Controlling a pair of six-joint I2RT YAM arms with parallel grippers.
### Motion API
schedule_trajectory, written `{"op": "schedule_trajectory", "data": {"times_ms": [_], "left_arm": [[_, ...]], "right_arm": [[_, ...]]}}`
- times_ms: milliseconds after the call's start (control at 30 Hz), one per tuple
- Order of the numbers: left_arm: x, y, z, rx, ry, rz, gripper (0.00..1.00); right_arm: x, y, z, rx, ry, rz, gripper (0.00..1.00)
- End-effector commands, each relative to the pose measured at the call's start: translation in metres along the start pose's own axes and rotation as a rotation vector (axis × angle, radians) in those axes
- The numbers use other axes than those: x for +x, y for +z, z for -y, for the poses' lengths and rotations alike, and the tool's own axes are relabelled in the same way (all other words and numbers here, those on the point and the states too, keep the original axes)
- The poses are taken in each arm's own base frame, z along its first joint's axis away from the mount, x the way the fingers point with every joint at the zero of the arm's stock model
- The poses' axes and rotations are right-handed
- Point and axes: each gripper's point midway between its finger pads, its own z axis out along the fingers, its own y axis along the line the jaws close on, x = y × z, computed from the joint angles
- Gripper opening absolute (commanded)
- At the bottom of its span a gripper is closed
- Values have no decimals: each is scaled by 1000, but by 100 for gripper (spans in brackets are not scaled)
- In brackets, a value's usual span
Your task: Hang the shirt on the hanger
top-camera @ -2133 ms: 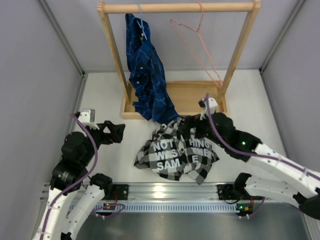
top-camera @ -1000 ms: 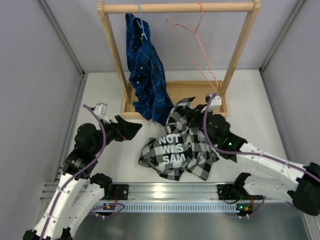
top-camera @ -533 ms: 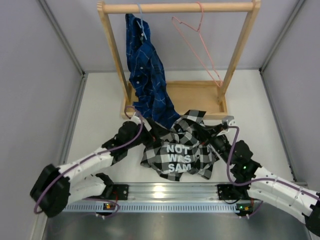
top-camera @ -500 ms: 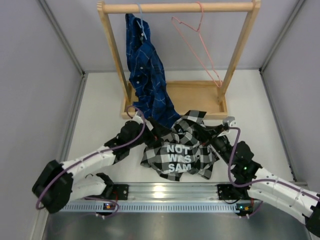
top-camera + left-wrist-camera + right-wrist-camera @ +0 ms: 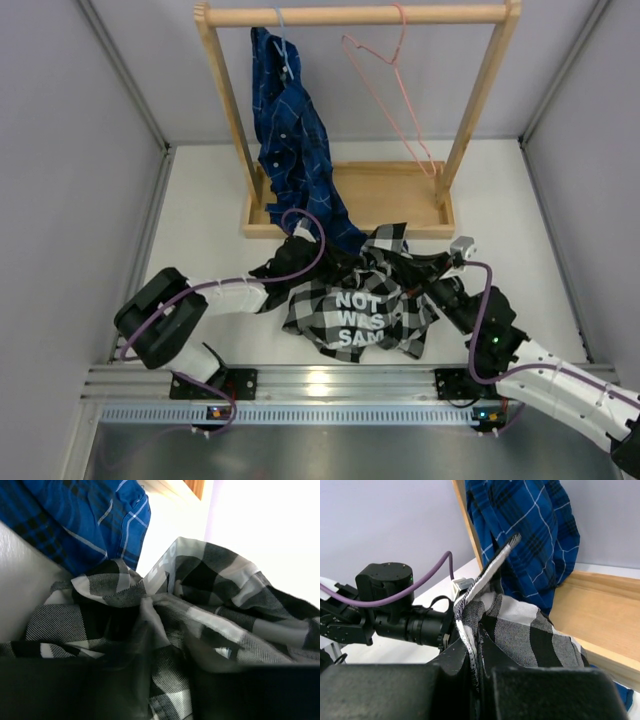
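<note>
The black-and-white checked shirt (image 5: 360, 312) lies crumpled on the table, lettering up. My right gripper (image 5: 418, 268) is at its upper right edge. In the right wrist view the right gripper (image 5: 481, 652) is shut on a raised hem of the shirt (image 5: 520, 630). My left gripper (image 5: 322, 262) reaches into the shirt's upper left edge. In the left wrist view the left gripper (image 5: 170, 647) has a fold of the shirt (image 5: 210, 590) between its blurred fingers; how tightly they press does not show. The pink hanger (image 5: 385, 75) hangs bare on the rail.
The wooden rack (image 5: 390, 195) stands at the back, its rail (image 5: 340, 15) across the top. A dark blue plaid shirt (image 5: 295, 150) hangs from it on a light blue hanger, its tail just behind my left gripper. Grey walls close in both sides.
My left arm has swung from the left side across to the shirt, and its jaws have narrowed around a fold. My right gripper has stayed about where it was and closed on the hem.
</note>
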Motion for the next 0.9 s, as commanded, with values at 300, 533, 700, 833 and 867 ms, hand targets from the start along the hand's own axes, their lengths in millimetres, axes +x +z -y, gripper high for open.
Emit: {"op": "schedule_trajectory", "data": {"times_ms": [300, 533, 700, 833, 867], "left_arm": [[-67, -72, 73, 32, 380, 356, 0], [-92, -153, 160, 74, 864, 487, 0], [-75, -163, 158, 50, 1017, 353, 0], [-64, -161, 139, 21, 1054, 266, 0], [-57, -160, 136, 40, 1066, 233, 0]], "right_arm": [[-18, -9, 4, 31, 42, 67, 0], [7, -24, 5, 54, 49, -126, 32], [-34, -45, 27, 245, -15, -227, 92], [-77, -46, -2, 143, -12, -250, 92], [-75, -39, -15, 67, -30, -270, 91]]}}
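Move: The black-and-white shirt's upper fold is already between the half-closed fingers of my left hand, within about 1 cm. From that hand, the lettered front lies some 8 cm back and 8 cm below, the blue shirt's tail roughly 10 cm ahead and 2 cm left, and the pink hanger about 22 cm ahead, 7 cm right and 18 cm above. My right hand still grips the collar; the left's fold is about 5 cm ahead of it, 7 cm left and 12 cm lower. I finish pinching the fold shut with my left hand, then haul the shirt up about 24 cm and some 10 cm left, tipping my fingers up by about 50 degrees and easing down slightly at the end. My right hand holds the collar nearly still at first, then opens wide, lets go, dips a little and pulls away rightward and up. ##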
